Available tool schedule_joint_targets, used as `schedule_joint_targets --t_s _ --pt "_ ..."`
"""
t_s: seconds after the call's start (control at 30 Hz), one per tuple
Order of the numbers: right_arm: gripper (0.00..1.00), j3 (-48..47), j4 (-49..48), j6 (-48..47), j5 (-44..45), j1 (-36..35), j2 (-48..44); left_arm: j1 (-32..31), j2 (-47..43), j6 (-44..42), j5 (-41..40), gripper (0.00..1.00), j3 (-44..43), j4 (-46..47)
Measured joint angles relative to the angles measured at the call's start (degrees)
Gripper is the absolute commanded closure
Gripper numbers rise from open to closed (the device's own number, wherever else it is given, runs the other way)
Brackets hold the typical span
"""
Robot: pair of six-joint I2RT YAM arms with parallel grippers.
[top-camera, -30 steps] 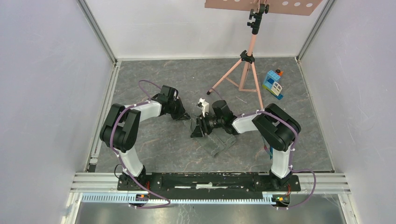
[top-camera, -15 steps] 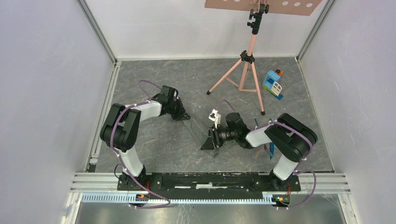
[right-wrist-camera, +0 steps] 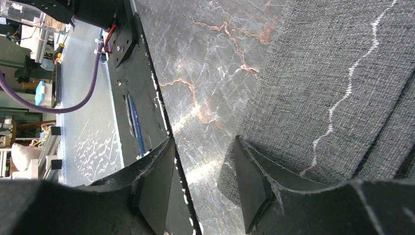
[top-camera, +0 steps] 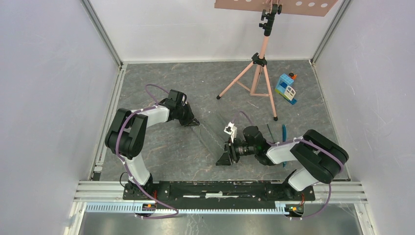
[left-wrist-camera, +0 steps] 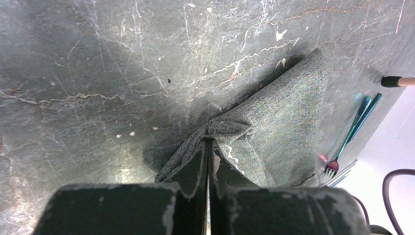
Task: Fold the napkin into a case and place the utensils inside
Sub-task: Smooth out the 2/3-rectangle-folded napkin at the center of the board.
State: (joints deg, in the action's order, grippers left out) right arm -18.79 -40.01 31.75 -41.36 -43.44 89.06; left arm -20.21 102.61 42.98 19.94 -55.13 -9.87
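The dark grey napkin [left-wrist-camera: 281, 122] lies folded on the marbled floor and barely stands out from it in the top view [top-camera: 215, 138]. My left gripper [left-wrist-camera: 208, 143] is shut on its bunched near corner, seen from above at the napkin's upper left [top-camera: 194, 121]. My right gripper [right-wrist-camera: 203, 169] is open, low over the floor by the napkin's near end [top-camera: 226, 157]. Its right finger [right-wrist-camera: 252, 188] rests against the napkin's edge [right-wrist-camera: 337, 73], which has a pale stitched line. Floor, a corner of the napkin and the black rail's edge show between its jaws. Slim blue-teal utensils [top-camera: 284, 133] lie right of the napkin, including a fork [left-wrist-camera: 337, 156].
A pink tripod [top-camera: 259, 68] stands behind the napkin, one foot [left-wrist-camera: 396, 81] close to the cloth's far corner. A blue-and-white toy block house [top-camera: 286, 88] sits at the back right. White walls enclose the floor. The black base rail [right-wrist-camera: 139, 73] runs along the near edge.
My right gripper has pulled back from the napkin's middle toward the near edge and to the right, still open. The left arm has held still, shut on the corner.
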Motion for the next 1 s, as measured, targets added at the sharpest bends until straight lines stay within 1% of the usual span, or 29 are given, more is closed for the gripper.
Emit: schedule_joint_targets --t_s 0.17,0.37,0.43,0.47,0.53,0.63,0.73,0.77,0.87,1.0 --pt "0.46 0.6 1.7 -1.3 1.0 -0.8 -2.1 0.1 0.2 0.0 0.2 0.98 0.0 0.1" --pt "0.47 1.9 -4.3 -0.8 1.0 -1.2 1.5 0.3 0.5 0.0 0.7 0.98 -0.3 -0.1" --pt "0.45 1.9 -4.0 -0.7 1.1 -1.2 1.3 0.3 0.5 0.0 0.7 0.97 -0.5 -0.3" --pt "0.43 1.8 -3.2 -1.0 1.4 -1.3 0.7 0.3 0.5 0.0 0.8 0.94 -0.5 -0.4" --pt "0.37 0.7 1.9 -2.4 2.4 -1.6 -2.1 0.2 0.5 -0.1 0.9 0.87 -0.6 -0.6" --pt "0.29 -2.6 12.9 -5.9 4.7 -1.7 -7.5 0.2 0.0 -0.2 1.1 0.73 -0.8 -1.4" --pt "0.25 -7.6 22.3 -9.7 7.7 0.1 -11.2 0.2 -2.5 -1.1 1.1 0.57 -0.9 -3.9" --pt "0.23 -8.8 24.4 -10.8 8.8 1.2 -12.0 0.2 -3.5 -1.4 1.1 0.53 -1.0 -4.7" --pt "0.22 -12.2 30.3 -13.8 12.8 5.8 -13.3 0.2 -8.3 -2.3 0.8 0.48 -1.3 -7.6" --pt "0.26 -14.1 36.3 -15.8 16.4 13.5 -13.3 0.2 -15.0 -2.7 -1.0 0.48 -1.0 -10.2"
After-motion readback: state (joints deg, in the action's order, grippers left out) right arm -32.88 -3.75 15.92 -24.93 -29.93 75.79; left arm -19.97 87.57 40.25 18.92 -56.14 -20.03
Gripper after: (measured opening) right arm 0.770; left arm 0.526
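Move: At the left hand, the napkin's far-left corner is pinched; the napkin's middle lies about 7 cm back and 9 cm to that hand's right, practically at its height. From the right hand, at the napkin's near end, the middle is some 9 cm ahead, 1 cm left and 2 cm down; its right near corner is about 7 cm ahead and 9 cm right. The fork lies roughly 8 cm ahead and 20 cm right, the blue utensil beside it 7 cm ahead, 24 cm right. Letting go of the far-left corner after holding it pinned for about half the time, the left fingers open halfway and rise straight up about 8 cm. The right hand first bears down briefly on the napkin's near end, then lifts off and sweeps some 11 cm forward and 7 cm right over the napkin towards its right side, opening wider and turning clockwise. ##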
